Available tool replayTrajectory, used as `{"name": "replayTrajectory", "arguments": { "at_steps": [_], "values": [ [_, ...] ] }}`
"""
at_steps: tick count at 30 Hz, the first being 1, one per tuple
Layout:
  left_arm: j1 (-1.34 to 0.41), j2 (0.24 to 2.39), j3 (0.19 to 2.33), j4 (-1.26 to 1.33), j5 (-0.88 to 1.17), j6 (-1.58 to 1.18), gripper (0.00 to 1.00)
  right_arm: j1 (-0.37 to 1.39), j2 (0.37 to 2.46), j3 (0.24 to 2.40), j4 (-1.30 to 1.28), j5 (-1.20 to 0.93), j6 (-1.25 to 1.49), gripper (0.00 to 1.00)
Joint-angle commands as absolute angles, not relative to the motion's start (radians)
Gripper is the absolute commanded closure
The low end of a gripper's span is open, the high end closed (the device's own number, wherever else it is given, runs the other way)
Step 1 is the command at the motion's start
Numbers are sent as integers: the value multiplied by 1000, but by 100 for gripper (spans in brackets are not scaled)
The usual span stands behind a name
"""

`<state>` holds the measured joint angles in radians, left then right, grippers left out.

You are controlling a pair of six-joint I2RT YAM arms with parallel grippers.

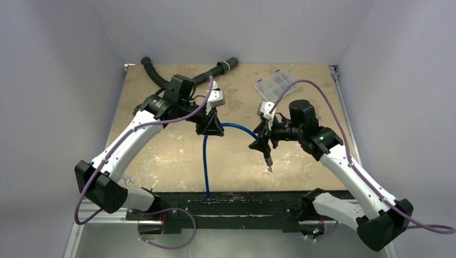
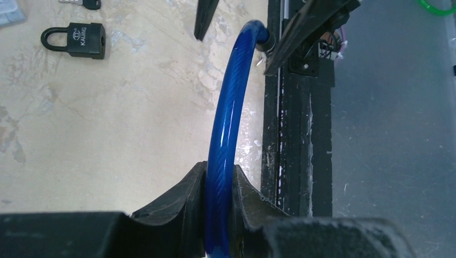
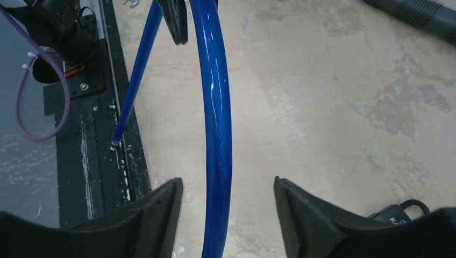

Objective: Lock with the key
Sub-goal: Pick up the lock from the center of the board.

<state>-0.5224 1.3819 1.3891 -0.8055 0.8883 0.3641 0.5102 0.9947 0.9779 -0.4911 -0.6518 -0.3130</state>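
A blue cable (image 1: 206, 166) runs from the table's front edge up and arcs to the right between my two grippers. My left gripper (image 2: 219, 172) is shut on the blue cable (image 2: 226, 123), which is pinched between both pads. My right gripper (image 3: 228, 185) is open; the cable (image 3: 215, 97) passes through the gap, closer to the left finger and touching neither. A black padlock (image 2: 75, 40) lies flat on the table with its shackle shut. The key (image 2: 80, 3) lies just beyond it. In the top view the padlock (image 1: 267, 157) is hidden behind my right arm.
A clear compartment box (image 1: 274, 84) and black hoses (image 1: 215, 72) lie at the back. A small wrench (image 1: 127, 180) rests near the left arm. A black rail (image 1: 231, 201) lines the front edge, where the cable's end is fixed.
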Motion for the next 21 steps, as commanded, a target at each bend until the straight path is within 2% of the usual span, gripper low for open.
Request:
{"name": "replayTrajectory", "arguments": {
  "at_steps": [1,6,12,15,17,18,20,21],
  "values": [
    [-414,1337,1469,-575,1047,345,100,511,1058,1049,-603,-706,-325,38],
    [-377,1360,1499,-539,1083,318,100,512,1062,1036,-624,-704,-360,47],
    [-390,1336,1466,-561,1095,274,100,513,1046,1026,-519,-744,-295,70],
    [-397,1300,1449,-566,1068,272,100,513,1035,1045,-521,-753,-277,66],
    [-397,1289,1450,-553,1062,259,100,514,1024,1042,-534,-757,-295,69],
    [-397,1289,1452,-543,1059,251,100,513,1020,1034,-536,-756,-302,74],
    [-397,1289,1460,-511,1053,211,100,513,1017,1031,-535,-749,-301,96],
    [-398,1289,1467,-510,1050,205,100,514,1017,1034,-543,-745,-300,100]
  ]
}}
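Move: The right hand's open fingers straddle the blue lock's cable; the stretch they will shut on is about 2 cm below its hand point. The metal head and key hang some 5 cm right, 3 cm back and 7 cm below; the black padlock is on the table roughly 17 cm ahead, 7 cm right and 24 cm down. That cable stretch is some 13 cm right, 2 cm back and 3 cm below the left hand, which already grips the cable. The right hand dips about 3 cm over the blue cable, tilting some 10 degrees, then comes back up roughly 2 cm and draws back about 1 cm, its wide-open fingers closing throughout until they pinch the cable. Meanwhile the left hand keeps its pinch and shifts about 2 cm left, away from the right hand, rising about 1 cm and rolling some 10 degrees about its fingers. ##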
